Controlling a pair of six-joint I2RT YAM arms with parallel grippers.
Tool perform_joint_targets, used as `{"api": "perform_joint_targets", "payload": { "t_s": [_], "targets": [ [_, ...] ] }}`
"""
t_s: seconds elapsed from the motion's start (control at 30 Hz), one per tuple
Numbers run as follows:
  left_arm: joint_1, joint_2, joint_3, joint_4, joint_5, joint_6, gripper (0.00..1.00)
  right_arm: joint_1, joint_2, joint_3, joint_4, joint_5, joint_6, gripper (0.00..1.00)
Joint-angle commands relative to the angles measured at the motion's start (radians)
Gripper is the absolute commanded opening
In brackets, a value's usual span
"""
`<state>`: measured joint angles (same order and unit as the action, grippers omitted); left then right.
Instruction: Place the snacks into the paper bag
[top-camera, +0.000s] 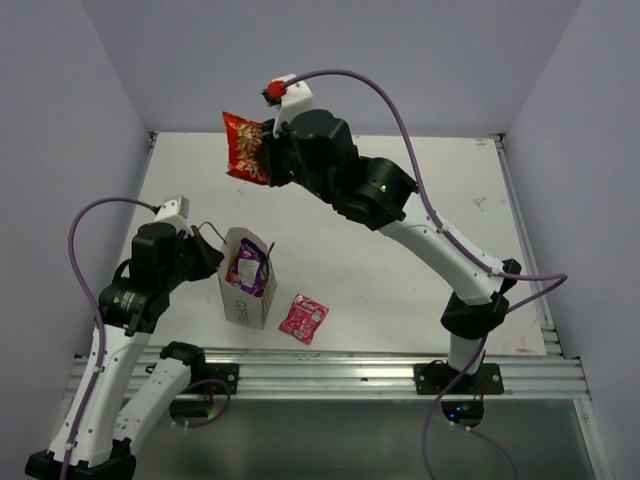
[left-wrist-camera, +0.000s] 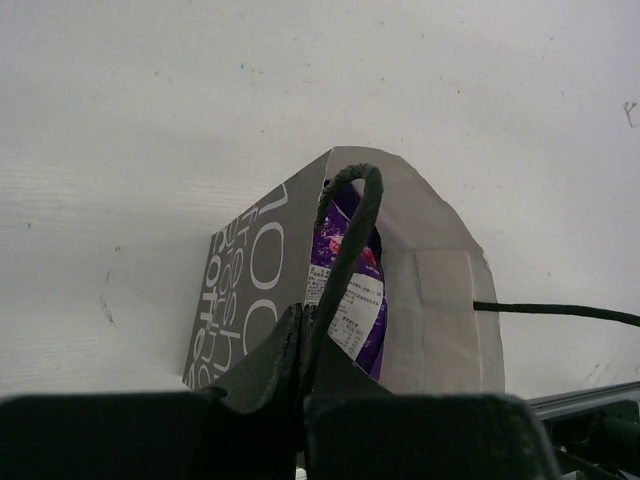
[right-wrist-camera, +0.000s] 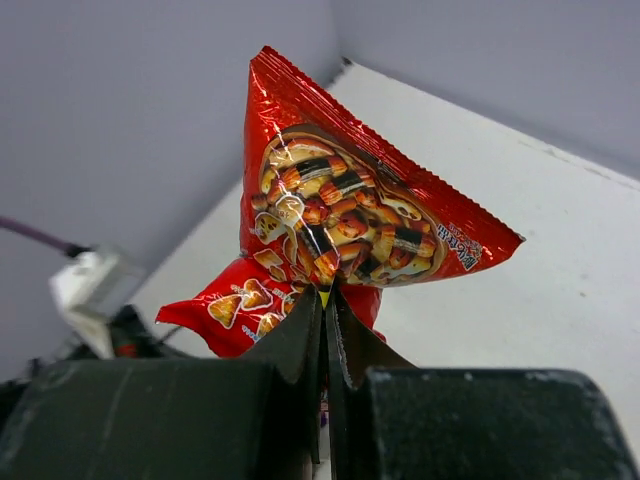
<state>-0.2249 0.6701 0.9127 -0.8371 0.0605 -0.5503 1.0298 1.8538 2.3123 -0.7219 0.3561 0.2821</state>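
Observation:
My right gripper (top-camera: 270, 160) (right-wrist-camera: 325, 295) is shut on the red chip bag (top-camera: 245, 147) (right-wrist-camera: 350, 215), which hangs in the air over the far left of the table. A second crumpled red part with triangle chips printed on it (right-wrist-camera: 235, 305) sticks out to the lower left; I cannot tell whether it is a separate packet. The paper bag (top-camera: 238, 302) (left-wrist-camera: 245, 290) stands upright near the front left, with the purple packet (top-camera: 247, 266) (left-wrist-camera: 352, 300) inside it. My left gripper (top-camera: 210, 252) (left-wrist-camera: 303, 322) is shut on the bag's dark cord handle (left-wrist-camera: 352, 225). A pink-red sachet (top-camera: 303, 318) lies flat just right of the bag.
The white table (top-camera: 400, 170) is walled at the back and both sides. A metal rail (top-camera: 330, 372) runs along its near edge by the arm bases. The bag's other cord handle (left-wrist-camera: 555, 312) trails to the right.

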Motion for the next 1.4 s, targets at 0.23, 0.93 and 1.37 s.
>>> {"api": "perform_joint_targets", "payload": {
  "t_s": [0.23,0.93,1.37],
  "targets": [
    [0.001,-0.004,0.023,0.055,0.019,-0.020,0.00,0.165,0.085,-0.097,-0.036,-0.190,0.072,0.00],
    [0.001,-0.033,0.029,0.044,0.021,-0.025,0.00,0.210,0.104,-0.189,-0.355,-0.086,0.039,0.00],
    [0.001,-0.047,0.028,0.035,0.027,-0.010,0.00,0.254,0.275,-0.143,-0.346,-0.132,0.048,0.00]
  ]
}}
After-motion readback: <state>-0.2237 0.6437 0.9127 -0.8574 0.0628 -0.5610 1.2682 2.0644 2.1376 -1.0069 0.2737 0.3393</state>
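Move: The right hand, high up with the red snack, has the paper bag's open mouth about 13 cm back, 8 cm to its left and 25 cm below. A purple snack lies in the bag, at about the same spot but some 29 cm below the hand. The pink snack lies flat about 17 cm back, 4 cm to the right and 39 cm down. From the left hand on the bag's handle, the mouth is roughly 2 cm back, 5 cm right and 5 cm below. After a brief rise of some 4 cm, the right arm swings the red snack down, back towards its base and somewhat left to the paper bag, fast at first and then slower, ending about 22 cm lower and 12 cm back, with its fingers shut and tipping some 35 degrees further downward. It feeds the snack into the open mouth over the purple one without letting go, while the left hand stays almost still and keeps its pinch on the bag's handle. ##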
